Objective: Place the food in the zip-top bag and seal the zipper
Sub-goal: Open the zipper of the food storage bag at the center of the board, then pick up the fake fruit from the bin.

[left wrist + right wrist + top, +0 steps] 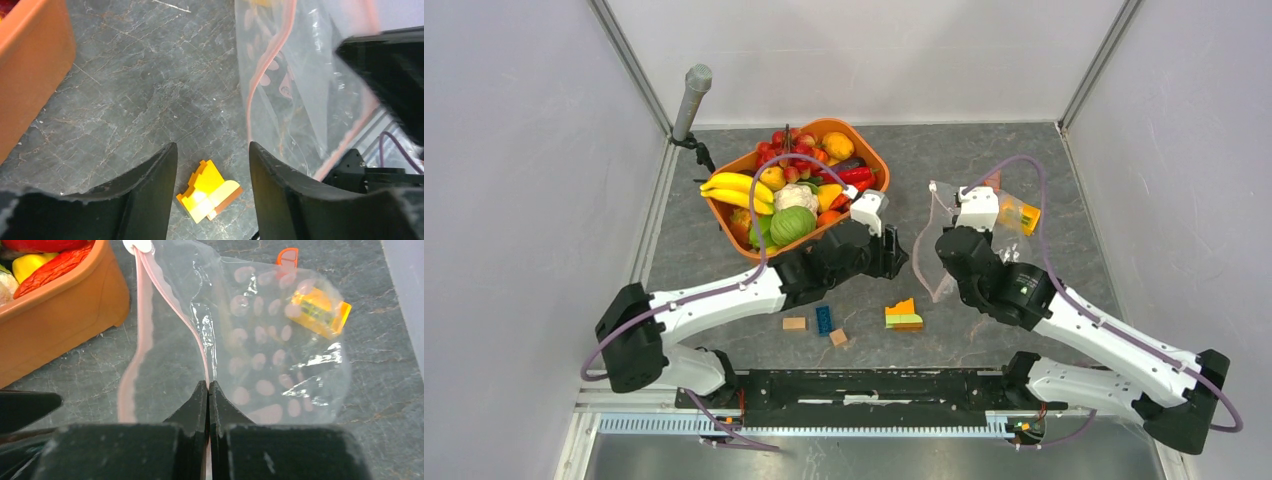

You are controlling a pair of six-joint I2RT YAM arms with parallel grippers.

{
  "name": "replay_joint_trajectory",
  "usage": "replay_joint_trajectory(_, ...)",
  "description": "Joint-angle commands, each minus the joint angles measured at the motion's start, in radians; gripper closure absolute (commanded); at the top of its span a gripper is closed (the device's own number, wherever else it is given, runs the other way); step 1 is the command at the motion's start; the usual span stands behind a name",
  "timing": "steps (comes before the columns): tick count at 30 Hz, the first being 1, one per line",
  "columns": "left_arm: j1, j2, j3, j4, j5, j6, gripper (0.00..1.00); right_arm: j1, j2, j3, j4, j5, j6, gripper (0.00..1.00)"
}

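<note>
The food, toy bananas, cabbage, cauliflower, grapes and peppers, fills the orange tub at the back left. The clear zip-top bag hangs upright right of the tub, with its mouth gaping. My right gripper is shut on one pink strip of the zipper. The other strip bows away to the left, and the white slider sits at the far end. My left gripper is open just left of the bag, holding nothing, above a yellow block stack.
Loose small blocks and the yellow stack lie near the front. A yellow block and an orange half-disc show through or past the bag. A grey post stands back left. Walls enclose the table.
</note>
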State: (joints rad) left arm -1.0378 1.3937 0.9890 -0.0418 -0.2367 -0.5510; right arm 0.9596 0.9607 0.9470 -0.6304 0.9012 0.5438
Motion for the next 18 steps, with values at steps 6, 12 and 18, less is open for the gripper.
replay_joint_trajectory(6, 0.014, -0.221, -0.002, -0.062, -0.045, 0.108, 0.08, -0.113, -0.018, -0.095, 0.232, -0.218, -0.048, 1.00)
replay_joint_trajectory(12, 0.163, -0.333, 0.056, -0.218, -0.034, 0.203, 0.00, -0.126, -0.013, -0.101, 0.261, -0.275, -0.077, 1.00)
replay_joint_trajectory(18, 0.382, -0.316, 0.138, -0.235, 0.007, 0.300, 0.00, -0.127, -0.020, -0.108, 0.272, -0.311, -0.076, 1.00)
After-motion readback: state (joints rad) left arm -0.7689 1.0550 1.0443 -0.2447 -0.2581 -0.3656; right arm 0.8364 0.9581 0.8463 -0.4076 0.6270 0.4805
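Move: My left hand is empty and half open. The food bin's middle lies about 20 cm to its left and 13 cm ahead, some 13 cm below. The green cabbage in it is about 21 cm left and 8 ahead. The bag's loose left zipper strip hangs roughly 4 cm right and 2 ahead. The sandwich is about 9 cm back and 2 right. From my right hand, pinching the other strip, the bin is about 26 cm left and 12 ahead. Clear of the loose zipper strip, I lift my left hand first, then sweep it left and somewhat forward towards the food bin, about 13 cm across and 11 cm up, spreading its fingers fully, tipping them up and turning them counter-clockwise. My right hand keeps its pinch on the other strip, easing left and down 2 to 3 cm. ##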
